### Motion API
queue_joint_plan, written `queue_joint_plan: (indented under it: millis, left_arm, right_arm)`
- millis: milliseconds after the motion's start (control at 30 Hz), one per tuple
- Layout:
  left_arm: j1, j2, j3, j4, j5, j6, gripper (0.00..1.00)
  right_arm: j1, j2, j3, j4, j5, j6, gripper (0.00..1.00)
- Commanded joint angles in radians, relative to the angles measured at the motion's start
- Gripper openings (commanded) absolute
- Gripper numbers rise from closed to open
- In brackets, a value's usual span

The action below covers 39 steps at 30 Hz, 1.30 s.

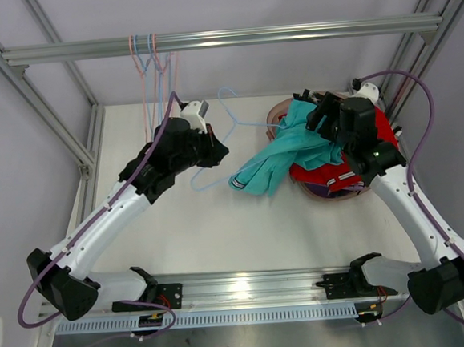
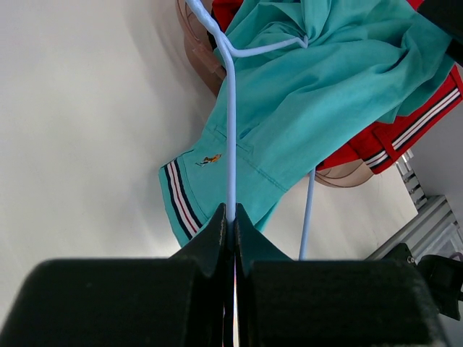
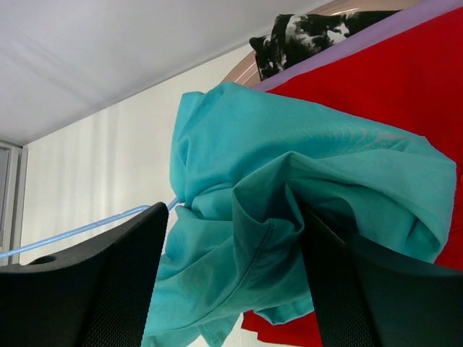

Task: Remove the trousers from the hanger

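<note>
The teal trousers [image 1: 273, 161] with a striped hem lie draped from the round basket [image 1: 330, 195] onto the table, on top of red trousers [image 1: 322, 174]. A light-blue wire hanger [image 1: 231, 116] runs into the teal cloth. My left gripper [image 2: 233, 213] is shut on the hanger's wire [image 2: 231, 144], just in front of the striped hem [image 2: 177, 195]. My right gripper [image 3: 235, 238] hangs over the pile with its jaws wide apart and a bunched fold of teal trousers [image 3: 289, 188] between them. Red trousers [image 3: 391, 94], a lilac strip [image 3: 405, 25] and black speckled cloth [image 3: 304, 32] lie behind.
Several pink and blue empty hangers [image 1: 151, 59] hang from the metal rail [image 1: 285, 33] at the back left. Frame posts stand at both sides. The basket sits at the back right, near the frame.
</note>
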Motion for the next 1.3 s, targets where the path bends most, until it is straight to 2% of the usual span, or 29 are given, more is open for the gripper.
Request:
queue_joint_plan:
  millis: [0,233,333,367,433,567,667,733,933,1267]
  left_arm:
    - [-0.006,-0.036,0.016,0.036,-0.016,0.019,0.0]
    - [-0.004,-0.048,0.013,0.038,-0.036,0.025,0.0]
    - [-0.004,-0.047,0.015,0.039,-0.036,0.025,0.0]
    - [-0.004,-0.048,0.016,0.039,-0.036,0.023,0.0]
    - [-0.004,-0.048,0.013,0.039,-0.036,0.023,0.0]
    - [-0.006,-0.054,0.01,0.039,-0.044,0.025,0.0]
    - [-0.007,-0.038,0.013,0.041,-0.085,0.026,0.0]
    - [-0.015,-0.009,0.019,0.044,-0.116,0.025,0.0]
    - [-0.156,0.054,0.074,0.03,-0.271,0.067,0.0]
    - [-0.354,0.203,0.182,-0.008,-0.417,0.081,0.0]
  right_arm:
    - [0.015,-0.023,0.063,-0.029,0.04,0.017,0.75]
    - [0.021,-0.022,-0.029,-0.096,0.036,0.013,0.61]
    - [0.021,-0.025,-0.076,-0.104,0.034,0.008,0.48]
    - [0.021,-0.028,-0.086,-0.105,0.034,0.008,0.37]
    - [0.018,-0.035,-0.11,-0.102,0.037,0.008,0.21]
    - [0.006,-0.055,-0.094,-0.107,0.045,0.003,0.0]
    - [-0.017,-0.046,-0.038,-0.127,0.016,-0.012,0.0]
    - [-0.017,-0.008,0.064,-0.153,-0.019,-0.018,0.0]
    - [-0.014,0.083,0.288,-0.194,-0.07,-0.018,0.0]
    - [-0.018,0.147,0.416,-0.205,-0.119,-0.013,0.0]
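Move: Some 3 cm back, 5 cm left and 11 cm below the right hand lies the middle of the teal trousers, one cloth fold already between its open fingers. The basket centres about 4 cm ahead, 9 cm right and 25 cm lower, the red trousers in it roughly level ahead, 10 cm right and 17 cm down. From the left hand, still gripping the blue hanger, the teal trousers lie 4 cm ahead, 14 cm right and 10 cm below; the hanger's middle is straight ahead-wise level, 5 cm right and 2 cm down. Down and slightly back goes the right hand, about 6 cm into the teal trousers; its wide-open fingers shut and pinch a fold, then it lifts some 10 cm and eases forward with the cloth. As it rises, the left hand keeps its grip on the hanger and shifts about 7 cm right and a little back towards the trousers, rolling its left side up slightly. ##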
